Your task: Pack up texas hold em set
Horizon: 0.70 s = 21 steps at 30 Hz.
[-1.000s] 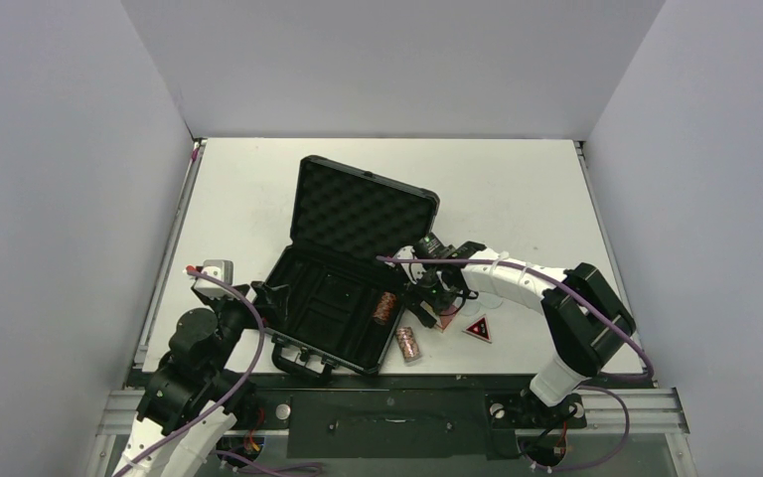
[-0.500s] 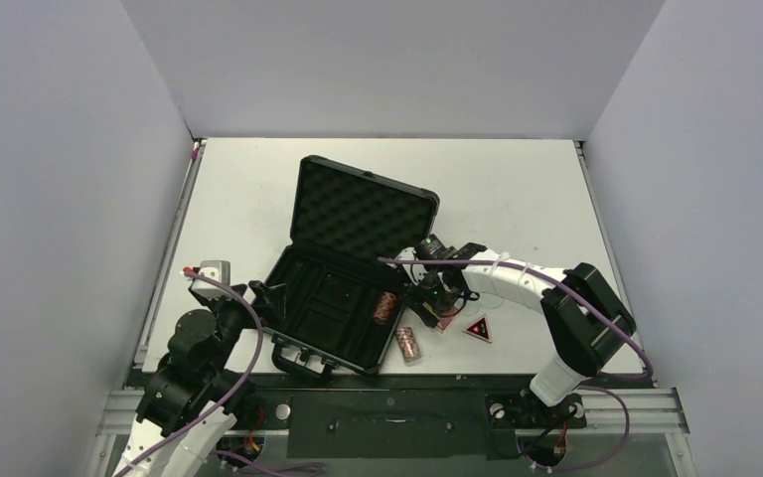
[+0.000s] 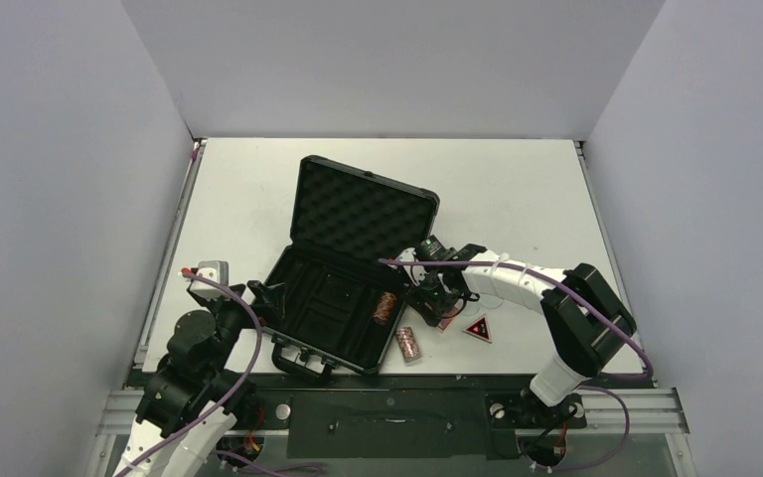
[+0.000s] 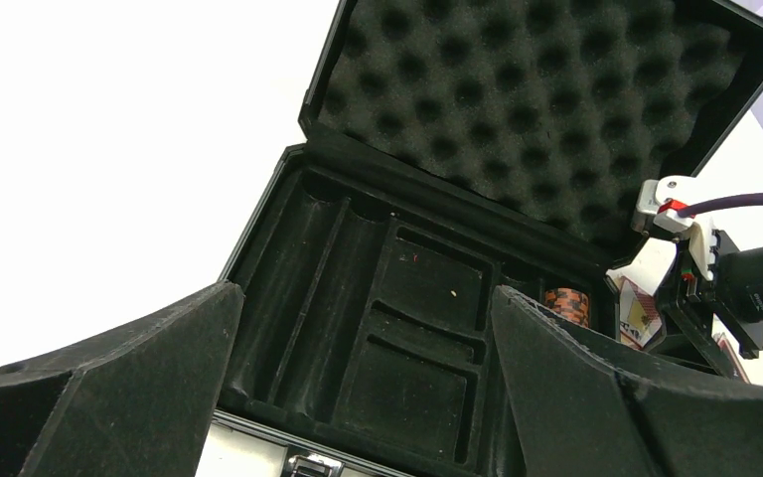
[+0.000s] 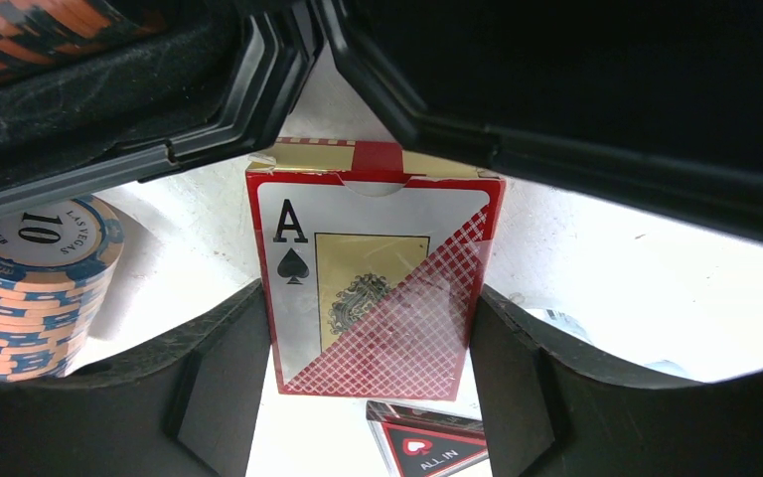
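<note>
The black case [image 3: 330, 298] lies open, its foam lid [image 3: 363, 211] standing up. One chip roll [image 3: 387, 305] sits in the case's right slot and shows past the left wrist's finger [image 4: 567, 301]. A second chip roll [image 3: 408, 344] lies on the table to the right of the case. The red card box [image 5: 373, 288] with an ace of spades lies flat beside the case's right corner. My right gripper [image 5: 368, 388] straddles it, a finger against each long side. The red-black triangle [image 5: 427, 447] lies just to the right of it. My left gripper [image 4: 363, 397] hangs open at the case's front left.
The case's handle and latches [image 3: 303, 360] face the table's near edge. The tray's long slots and square pockets [image 4: 407, 338] hold nothing but the one chip roll. White table [image 3: 517, 189] stretches behind and to the right of the case, with grey walls around it.
My right gripper's fingers have drawn in onto the card box's sides. The left arm and the other pieces have not moved.
</note>
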{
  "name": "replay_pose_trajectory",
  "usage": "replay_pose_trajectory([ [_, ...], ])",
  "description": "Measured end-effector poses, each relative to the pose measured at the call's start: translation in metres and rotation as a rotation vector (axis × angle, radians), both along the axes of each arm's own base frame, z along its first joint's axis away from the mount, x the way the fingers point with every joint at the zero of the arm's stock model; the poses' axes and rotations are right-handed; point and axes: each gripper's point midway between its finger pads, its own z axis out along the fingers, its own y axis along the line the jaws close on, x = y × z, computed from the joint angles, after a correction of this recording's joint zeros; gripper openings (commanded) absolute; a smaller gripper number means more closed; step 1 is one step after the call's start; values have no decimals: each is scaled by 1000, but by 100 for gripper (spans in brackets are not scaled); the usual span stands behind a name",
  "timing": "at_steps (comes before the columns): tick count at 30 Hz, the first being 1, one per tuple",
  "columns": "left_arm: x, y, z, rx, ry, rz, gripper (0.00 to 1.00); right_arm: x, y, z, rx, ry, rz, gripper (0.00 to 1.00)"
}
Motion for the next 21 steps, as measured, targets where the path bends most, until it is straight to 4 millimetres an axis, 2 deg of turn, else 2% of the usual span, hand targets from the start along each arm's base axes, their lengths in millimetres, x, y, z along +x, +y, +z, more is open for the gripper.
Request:
replay_pose_trajectory([
  [4, 0, 2, 1, -1, -4, 9, 96, 1, -1, 2, -1, -10, -2, 40],
  [12, 1, 4, 0, 1, 0, 23, 96, 1, -4, 20, 13, -47, -33, 39],
  [21, 3, 9, -1, 2, 2, 50, 96, 0, -12, 62, 71, -139, -109, 38],
])
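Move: The right hand already has the card deck pinched, down at table level; the card recesses in the middle of the open case lie about 22 cm to its left, 2 cm ahead and roughly level. The chip stack inside the case is some 10 cm left and level with it, the loose chip stack 5 cm left and 7 cm back, the red-black triangle 9 cm right and 4 cm back. From the left hand the recesses lie about 11 cm right, 3 cm ahead and 18 cm below. Keeping the card deck pinched by its two side edges, the right hand lifts it almost straight up off the table beside the case's right-hand rim, slowly at first and then faster, for about 6 cm. As it climbs, the wrist tips so that the down-pointing fingers swing forward by some 10 degrees, and the grip neither opens nor tightens. ##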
